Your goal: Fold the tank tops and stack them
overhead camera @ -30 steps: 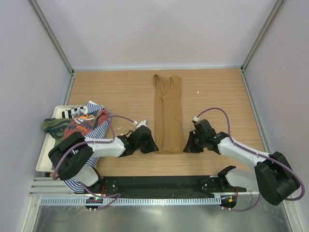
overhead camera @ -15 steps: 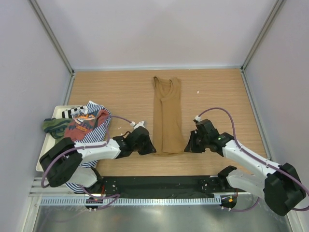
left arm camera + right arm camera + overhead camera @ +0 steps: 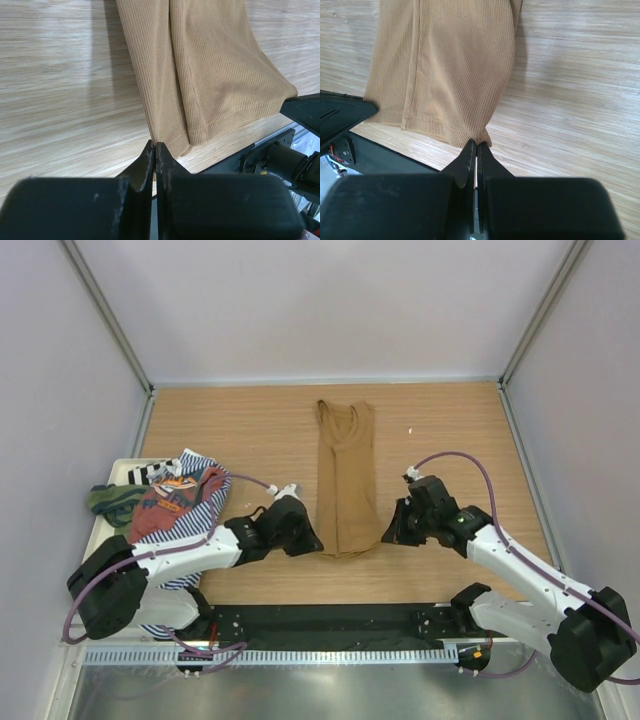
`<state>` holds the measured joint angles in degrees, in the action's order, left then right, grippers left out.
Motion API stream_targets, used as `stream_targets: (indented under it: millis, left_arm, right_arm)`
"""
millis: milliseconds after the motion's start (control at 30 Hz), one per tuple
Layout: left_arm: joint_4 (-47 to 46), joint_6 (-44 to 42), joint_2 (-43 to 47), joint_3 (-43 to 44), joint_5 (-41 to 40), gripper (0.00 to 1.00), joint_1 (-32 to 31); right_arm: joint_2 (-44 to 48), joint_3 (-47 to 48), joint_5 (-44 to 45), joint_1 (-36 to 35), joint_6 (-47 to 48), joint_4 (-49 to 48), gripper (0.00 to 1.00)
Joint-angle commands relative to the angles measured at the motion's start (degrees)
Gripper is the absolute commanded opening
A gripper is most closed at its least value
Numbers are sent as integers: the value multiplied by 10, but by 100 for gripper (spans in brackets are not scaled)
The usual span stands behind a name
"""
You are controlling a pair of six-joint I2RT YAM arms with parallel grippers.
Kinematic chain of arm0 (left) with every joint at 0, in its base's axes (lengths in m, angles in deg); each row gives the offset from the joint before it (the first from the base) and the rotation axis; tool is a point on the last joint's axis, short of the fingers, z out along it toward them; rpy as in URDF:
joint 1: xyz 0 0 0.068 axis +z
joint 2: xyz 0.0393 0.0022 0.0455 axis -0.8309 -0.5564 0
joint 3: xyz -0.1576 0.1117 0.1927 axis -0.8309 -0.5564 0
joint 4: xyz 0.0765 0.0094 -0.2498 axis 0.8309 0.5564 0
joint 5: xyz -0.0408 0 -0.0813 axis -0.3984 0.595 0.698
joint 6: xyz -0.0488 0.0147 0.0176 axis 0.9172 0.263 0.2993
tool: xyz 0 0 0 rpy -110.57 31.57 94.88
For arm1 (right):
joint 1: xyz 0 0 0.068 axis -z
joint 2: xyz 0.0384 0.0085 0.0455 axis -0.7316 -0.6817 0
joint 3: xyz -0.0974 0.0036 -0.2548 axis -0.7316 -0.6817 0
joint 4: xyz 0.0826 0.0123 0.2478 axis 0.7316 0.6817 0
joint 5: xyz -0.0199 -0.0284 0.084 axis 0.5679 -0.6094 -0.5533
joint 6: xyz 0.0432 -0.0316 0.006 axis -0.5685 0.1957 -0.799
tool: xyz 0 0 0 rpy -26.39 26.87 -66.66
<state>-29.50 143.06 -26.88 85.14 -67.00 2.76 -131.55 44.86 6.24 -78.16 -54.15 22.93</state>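
Note:
A tan-brown tank top lies folded lengthwise in a narrow strip down the middle of the wooden table, straps at the far end. My left gripper is shut on the hem's near left corner. At the hem's near right corner my right gripper is shut too, pinching the tan ribbed cloth. The hem is lifted slightly off the wood. The other tank tops, rust-red, navy-white striped and olive green, lie heaped at the left.
A white tray at the left table edge holds the heap of tops. A black rail with the arm bases runs along the near edge. Grey walls close in the table on three sides.
Both grippers have closed fully on the hem corners and drawn the near end slightly up and away from the front edge. Both elbows have swung back and outward a little.

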Motion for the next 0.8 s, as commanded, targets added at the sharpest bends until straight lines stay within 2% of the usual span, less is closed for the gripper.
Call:
stream_targets:
  millis: [0,133,333,533,767]
  left_arm:
    - [19,-10,3,32,7,0,-3]
    - [44,-22,-14,63,-14,0,-3]
    - [111,-57,-48,160,-56,0,3]
    - [152,-90,-89,239,-62,0,55]
    - [158,-120,-151,307,-22,0,125]
  right_arm:
    - [-1,32,6,-3,12,8,1]
    - [-27,62,15,-3,19,8,1]
    - [-81,144,48,-2,42,21,1]
    - [-163,248,89,12,67,43,1]
    - [-264,349,81,61,87,44,1]
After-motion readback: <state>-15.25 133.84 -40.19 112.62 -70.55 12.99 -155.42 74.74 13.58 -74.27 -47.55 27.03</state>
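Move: The tan tank top lies as a narrow strip running away from the hands, its two hem corners already pinched and raised. Its shoulder end is about 34 cm ahead of the left hand, 6 cm to the right and 5 cm down. From the right hand it is some 32 cm ahead, 8 cm to the left and 7 cm down. The strip's middle lies about 18 cm nearer than that end, in line with it. The striped garment is roughly 28 cm left of the left hand and 4 cm ahead. The tank top's hem is carried forward over its own strip towards the shoulder end, both hands moving together and speeding up. They rise as they go, some 12 cm forward and 6 cm up, the climb flattening out near the end. Both keep their shut pinch on the hem corners while the fingertips tip slightly outward and up. ##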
